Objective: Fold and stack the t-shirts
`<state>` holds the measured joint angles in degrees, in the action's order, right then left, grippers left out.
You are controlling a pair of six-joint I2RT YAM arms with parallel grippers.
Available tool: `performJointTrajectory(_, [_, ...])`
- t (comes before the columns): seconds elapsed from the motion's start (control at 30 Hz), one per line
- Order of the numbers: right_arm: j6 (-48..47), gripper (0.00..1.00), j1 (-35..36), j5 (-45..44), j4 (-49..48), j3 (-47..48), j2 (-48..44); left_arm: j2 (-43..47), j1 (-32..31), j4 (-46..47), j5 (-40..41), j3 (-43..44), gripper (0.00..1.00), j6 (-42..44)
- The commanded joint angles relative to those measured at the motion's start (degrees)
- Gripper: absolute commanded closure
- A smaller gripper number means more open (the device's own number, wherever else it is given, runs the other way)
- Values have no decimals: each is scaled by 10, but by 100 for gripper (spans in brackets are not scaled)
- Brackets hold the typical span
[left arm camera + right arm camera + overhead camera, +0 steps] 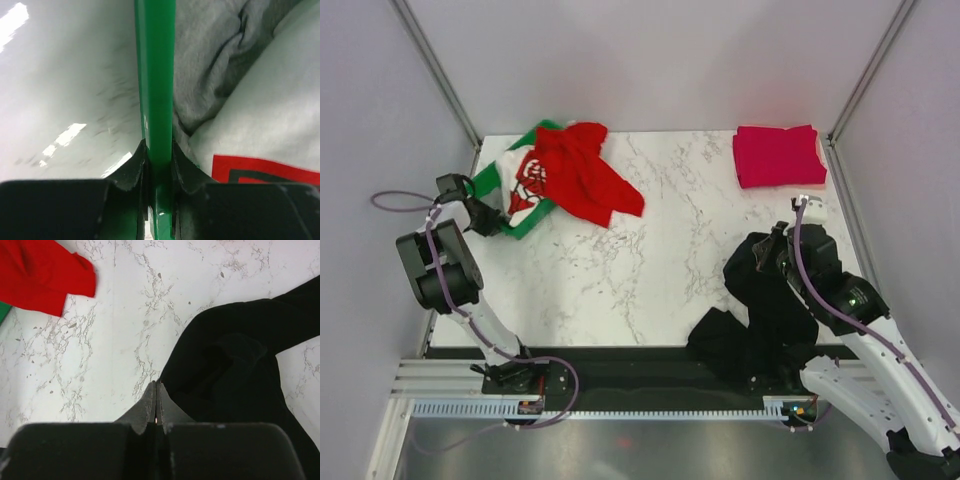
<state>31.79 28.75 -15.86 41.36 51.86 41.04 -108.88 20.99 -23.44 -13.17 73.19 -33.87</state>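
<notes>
The black t-shirt (745,275) lies crumpled at the front right, part of it hanging over the table's near edge. My right gripper (782,245) is shut on its edge; in the right wrist view the fingertips (157,385) pinch where the black cloth (240,360) begins. The crimson-pink t-shirt (778,155) lies folded at the back right. The red t-shirt (585,170) drapes over the white t-shirt with a red print (532,180), which sits in the green bin (525,228). My left gripper (498,222) is shut on the bin's rim (155,75), the white shirt (260,130) beside it.
White enclosure walls and metal posts border the marble table on three sides. A corner of the red t-shirt (40,272) shows at the top left of the right wrist view. A metal rail runs along the table's near edge by the arm bases.
</notes>
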Motion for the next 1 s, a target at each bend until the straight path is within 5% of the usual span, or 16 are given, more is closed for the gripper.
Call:
performJointTrajectory(0.0, [8,100,1,12,9,8,-19,80,18,21,-7,-90,98,-222])
performJointTrajectory(0.27, [-3,100,1,2,42,10,-38,195,76,173,30,-259,98,-451])
performJointTrajectory(0.5, [-11,100,0,-5,54,-4,-38,82,77,154,86,-111,95,-422])
performJointTrajectory(0.63, [-8,100,1,-6,50,4,-20,26,76,169,31,-39,60,-405])
performJointTrajectory(0.67, [-7,100,2,-4,50,10,-8,26,77,169,31,-30,40,-398])
performJointTrajectory(0.73, [-8,100,2,-1,48,30,3,39,84,157,30,-21,25,-345])
performJointTrajectory(0.77, [-8,100,2,-1,48,36,11,45,88,145,30,-8,3,-327])
performJointTrajectory(0.97, [-11,100,1,17,33,105,77,144,99,38,-10,-54,0,-243])
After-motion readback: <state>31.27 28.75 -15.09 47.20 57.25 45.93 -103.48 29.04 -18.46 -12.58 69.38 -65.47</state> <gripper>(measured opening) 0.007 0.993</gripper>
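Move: The left hand is already pinching the near-left rim of the green bin, whose middle lies about 11 cm ahead and 11 cm to its right, slightly lower. On the bin, the white garment with the red print is some 10 cm ahead and 7 cm right, and the red t-shirt's middle about 12 cm ahead and 22 cm right. From the right hand, holding the black t-shirt, the bin is roughly 31 cm ahead, 62 cm left and 22 cm down. With the bin's rim still pinched, the left hand hauls back about 7 cm and leftward towards the table's left edge, swinging its wrist some 40 degrees counter-clockwise so that the bin turns too. It then pushes forward again by nearly the same amount, still easing left, before the fingers open wide to let go of the rim and the hand lifts about 4 cm. ##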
